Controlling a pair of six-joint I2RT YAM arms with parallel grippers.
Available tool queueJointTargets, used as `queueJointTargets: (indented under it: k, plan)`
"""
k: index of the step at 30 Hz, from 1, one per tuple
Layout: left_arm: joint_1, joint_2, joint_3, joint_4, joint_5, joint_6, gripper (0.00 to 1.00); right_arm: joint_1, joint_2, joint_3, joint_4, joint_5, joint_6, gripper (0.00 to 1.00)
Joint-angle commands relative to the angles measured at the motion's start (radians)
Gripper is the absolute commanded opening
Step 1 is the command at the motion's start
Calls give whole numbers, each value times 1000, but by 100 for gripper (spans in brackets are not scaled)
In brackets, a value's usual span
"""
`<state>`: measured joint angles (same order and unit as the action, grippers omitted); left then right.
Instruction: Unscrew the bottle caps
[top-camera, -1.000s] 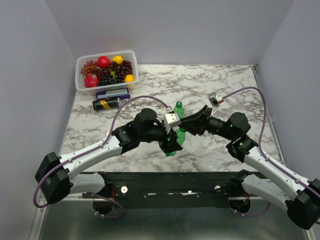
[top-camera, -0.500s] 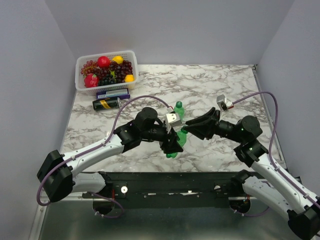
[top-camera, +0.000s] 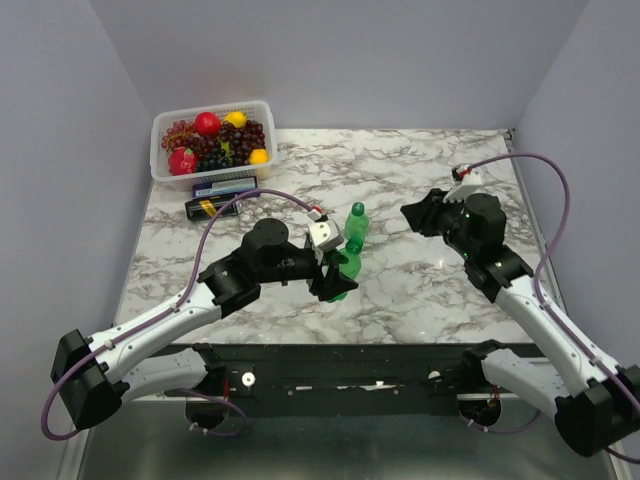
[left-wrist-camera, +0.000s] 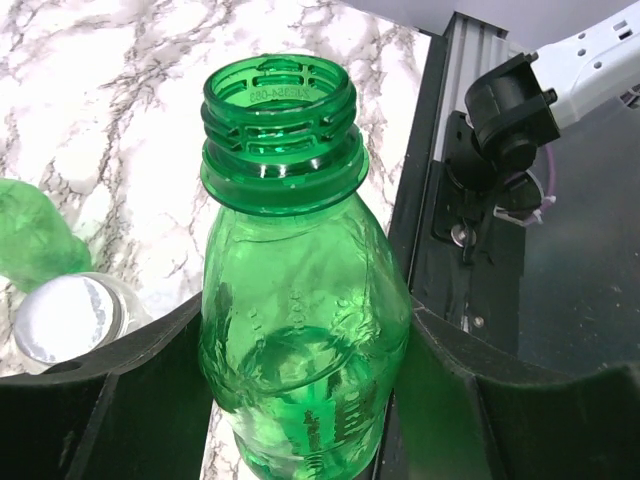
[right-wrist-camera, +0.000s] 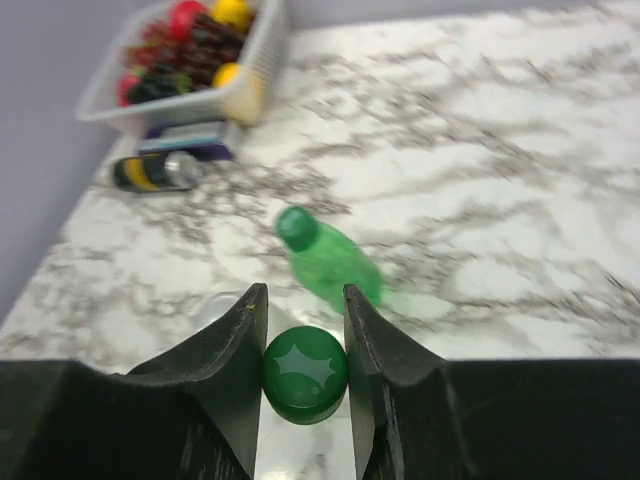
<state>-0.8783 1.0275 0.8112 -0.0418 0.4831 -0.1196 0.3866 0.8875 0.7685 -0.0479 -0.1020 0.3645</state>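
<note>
My left gripper is shut on the body of a translucent green bottle. The bottle's threaded mouth is open, with no cap on it. In the top view this gripper holds the bottle near the table's front middle. My right gripper is shut on a dark green bottle cap, lifted above the table right of centre. A second green bottle stands capped behind the held one. A clear bottle with a silvery cap stands beside my left fingers.
A white basket of fruit sits at the back left. In front of it lie a flat blue box and a dark can with a yellow label. The table's front edge with its black rail is just below the held bottle.
My right gripper has pulled away from the bottle, up and to the right, taking the green cap with it. My left arm shifted slightly left, still holding the bottle.
</note>
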Motion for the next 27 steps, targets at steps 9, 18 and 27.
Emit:
queueJointTargets:
  k: [9,18,27]
  plan:
    - [-2,-21,-1,25,-49,12,2,-26,438,-54,220,278,50,25]
    - [-2,-26,6,16,-44,12,2,-26,659,-17,252,387,105,27]
    - [-2,-29,8,14,-43,12,2,-22,725,0,261,484,134,29]
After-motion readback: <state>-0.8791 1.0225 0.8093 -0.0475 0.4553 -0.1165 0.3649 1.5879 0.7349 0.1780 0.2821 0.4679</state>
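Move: The right hand, still gripping the green cap, heads for bare table about 8 cm ahead, 4 to its right and 25 below. From that hand, the capped green bottle stands about 8 ahead, 14 left and 18 down; the jar about 4 back, 19 left, 22 down. From the left hand, which holds the open bottle, the bare patch is roughly 23 ahead, 21 right, 23 below. The right hand lowers the pinched cap some 22 cm, edging forward, towards bare table, tipping down and turning clockwise. ##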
